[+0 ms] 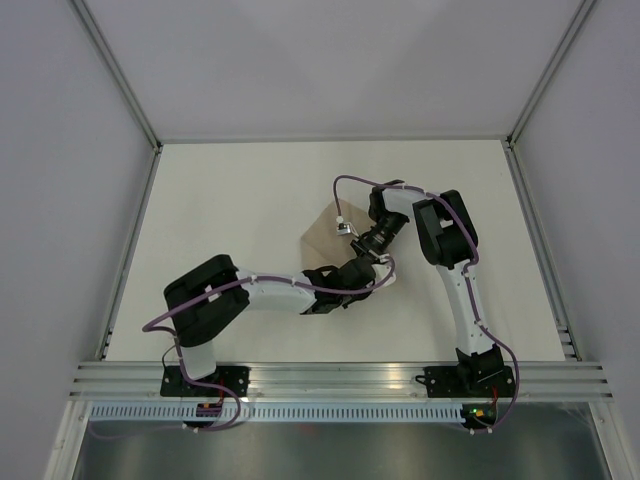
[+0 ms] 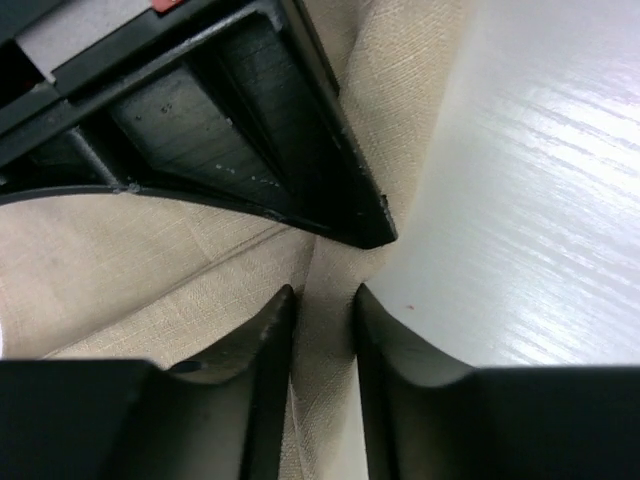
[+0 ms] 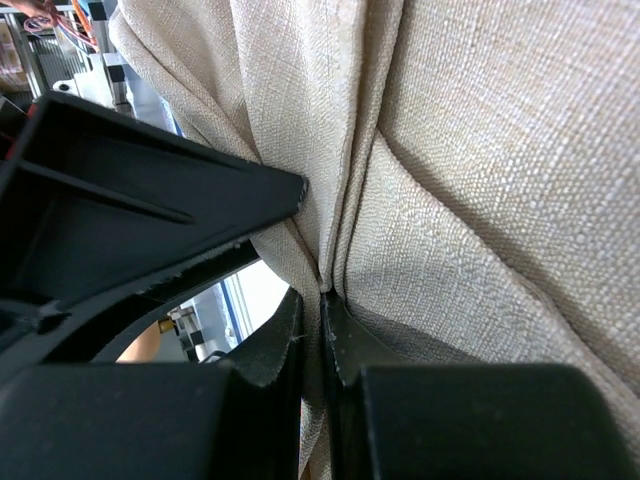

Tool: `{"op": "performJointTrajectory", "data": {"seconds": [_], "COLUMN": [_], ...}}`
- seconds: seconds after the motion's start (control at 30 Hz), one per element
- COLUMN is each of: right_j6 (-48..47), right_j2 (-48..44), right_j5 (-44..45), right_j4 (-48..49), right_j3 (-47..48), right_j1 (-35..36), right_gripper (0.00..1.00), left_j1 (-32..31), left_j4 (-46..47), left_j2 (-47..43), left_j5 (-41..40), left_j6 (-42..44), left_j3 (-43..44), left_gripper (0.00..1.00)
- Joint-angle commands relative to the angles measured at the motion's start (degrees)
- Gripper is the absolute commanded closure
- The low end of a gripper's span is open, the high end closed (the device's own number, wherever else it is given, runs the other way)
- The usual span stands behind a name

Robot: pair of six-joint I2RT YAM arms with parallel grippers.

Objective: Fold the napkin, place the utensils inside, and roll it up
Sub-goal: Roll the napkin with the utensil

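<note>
The tan napkin (image 1: 322,236) lies mid-table, mostly covered by the two arms that meet over its near right corner. My left gripper (image 1: 374,273) is closing on a fold of the napkin; in the left wrist view the cloth (image 2: 150,270) runs up between its fingertips (image 2: 323,300). My right gripper (image 1: 384,261) is shut on the napkin; in the right wrist view its fingertips (image 3: 322,300) pinch a raised pleat of cloth (image 3: 480,180). The two grippers are almost touching. No utensils are in view.
The white table (image 1: 230,200) has raised metal rails at left and right and an aluminium rail at the near edge (image 1: 340,378). The other gripper's black finger fills the upper left of each wrist view (image 2: 270,130) (image 3: 130,200).
</note>
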Motion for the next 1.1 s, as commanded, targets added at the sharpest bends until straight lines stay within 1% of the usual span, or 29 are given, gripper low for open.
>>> {"op": "performJointTrajectory", "data": {"seconds": [0.0,0.03,0.07,0.13,0.17,0.27,0.33,0.37,0.4,0.43,0.47,0.5,0.53,0.57,0.6,0.67,0.7,0.77,0.8,0.93,1.07], "right_j6": [-3.4,-3.4,-3.4,-3.6,-3.8,-4.3,-4.6,-5.2,-4.9,-4.3,-3.9,-3.5,-2.7,-1.6,-0.4,1.1,2.7,4.8,6.0,13.1,16.8], "right_j2": [3.4,3.4,3.4,3.4,3.4,3.1,2.7,2.7,2.2,1.8,0.6,-0.2,-1.2,-3.4,-4.6,-7.8,-8.7,-11.1,-11.8,-15.3,-20.0], "right_j5": [6.4,6.4,6.4,6.1,5.8,5.4,5.1,4.6,4.4,4.2,4.0,3.7,3.6,3.7,3.5,3.3,2.9,2.8,2.7,2.8,4.0], "right_j4": [3.6,3.9,3.7,3.6,3.5,3.1,2.9,2.8,2.8,4.1,4.8,6.3,7.7,8.9,9.9,12.3,13.8,15.7,17.8,24.4,29.8], "right_j3": [0.0,-0.2,-0.3,-0.3,-0.3,-0.3,-0.5,-0.6,-1.1,-1.4,-1.8,-2.6,-3.2,-3.8,-4.2,-4.8,-4.9,-5.0,-5.3,-7.0,-9.1], "right_j1": [0.1,0.0,-0.1,-0.1,-0.2,-0.4,-0.4,-0.5,-0.6,-0.8,-0.9,-1.2,-1.3,-1.4,-1.6,-2.2,-2.4,-3.2,-3.6,-6.7,-9.2], "right_gripper": [0.88,0.88,0.88,0.88,0.87,0.86,0.85,0.82,0.78,0.74,0.63,0.58,0.51,0.48,0.47,0.43,0.43,0.41,0.41,0.40,0.39], "left_j1": [0.0,0.1,0.1,0.3,0.5,1.2,2.3,2.9,3.6,4.9,5.6,6.7,7.3,7.9,8.5,10.5,11.0,12.5,13.0,15.9,17.3], "left_j4": [0.2,0.1,-1.4,-2.1,-3.2,-5.0,-6.1,-6.4,-7.5,-7.7,-7.7,-8.2,-8.6,-9.0,-9.3,-10.0,-10.1,-10.8,-10.8,-11.2,-11.9], "left_j2": [1.6,1.8,2.0,2.2,2.3,2.8,3.2,3.3,3.6,3.8,3.8,3.9,4.4,4.7,5.1,5.8,6.1,7.0,7.2,8.1,9.5], "left_j5": [2.0,2.7,3.4,6.1,7.0,11.3,15.8,17.3,22.0,23.8,27.1,28.7,30.2,32.0,35.6,39.1,42.1,44.8,47.6,53.3,58.4], "left_j6": [2.4,2.3,1.9,1.5,0.9,-0.2,-1.8,-2.3,-3.0,-4.2,-4.6,-5.6,-5.9,-6.2,-6.7,-7.9,-8.3,-9.2,-9.5,-10.9,-11.6], "left_j3": [1.8,1.9,2.0,2.3,2.5,3.2,3.8,4.0,4.6,4.7,4.8,4.9,5.1,5.4,5.5,5.6,5.8,6.1,6.1,6.1,6.7], "left_gripper": [0.67,0.69,0.75,0.81,0.87,0.93,0.96,0.97,0.98,0.98,0.98,0.98,0.98,0.98,0.98,0.98,0.98,0.98,0.98,0.98,0.98]}}
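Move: My left fingers stand open around the napkin's rolled near edge, the roll already lying between them. My right fingers already pinch the same roll about 4 cm to the right and 1 cm farther out. From my left hand, the roll's free right end lies some 10 cm to the right, about level in reach, and the still-flat part of the napkin is centred about 8 cm ahead. I close my left fingers to pinch the napkin roll, then keep hold while swinging the wrist some 40 degrees, so the fingers go from pointing forward-right-down to right-down, with a drag of about 2 cm right and, late on, 2 cm back. Once the left has its grip, my right hand opens wide, rises about 2 cm off the roll, then sweeps some 7 cm forward over the flat napkin and slightly right, fingers tipping steeper down. ##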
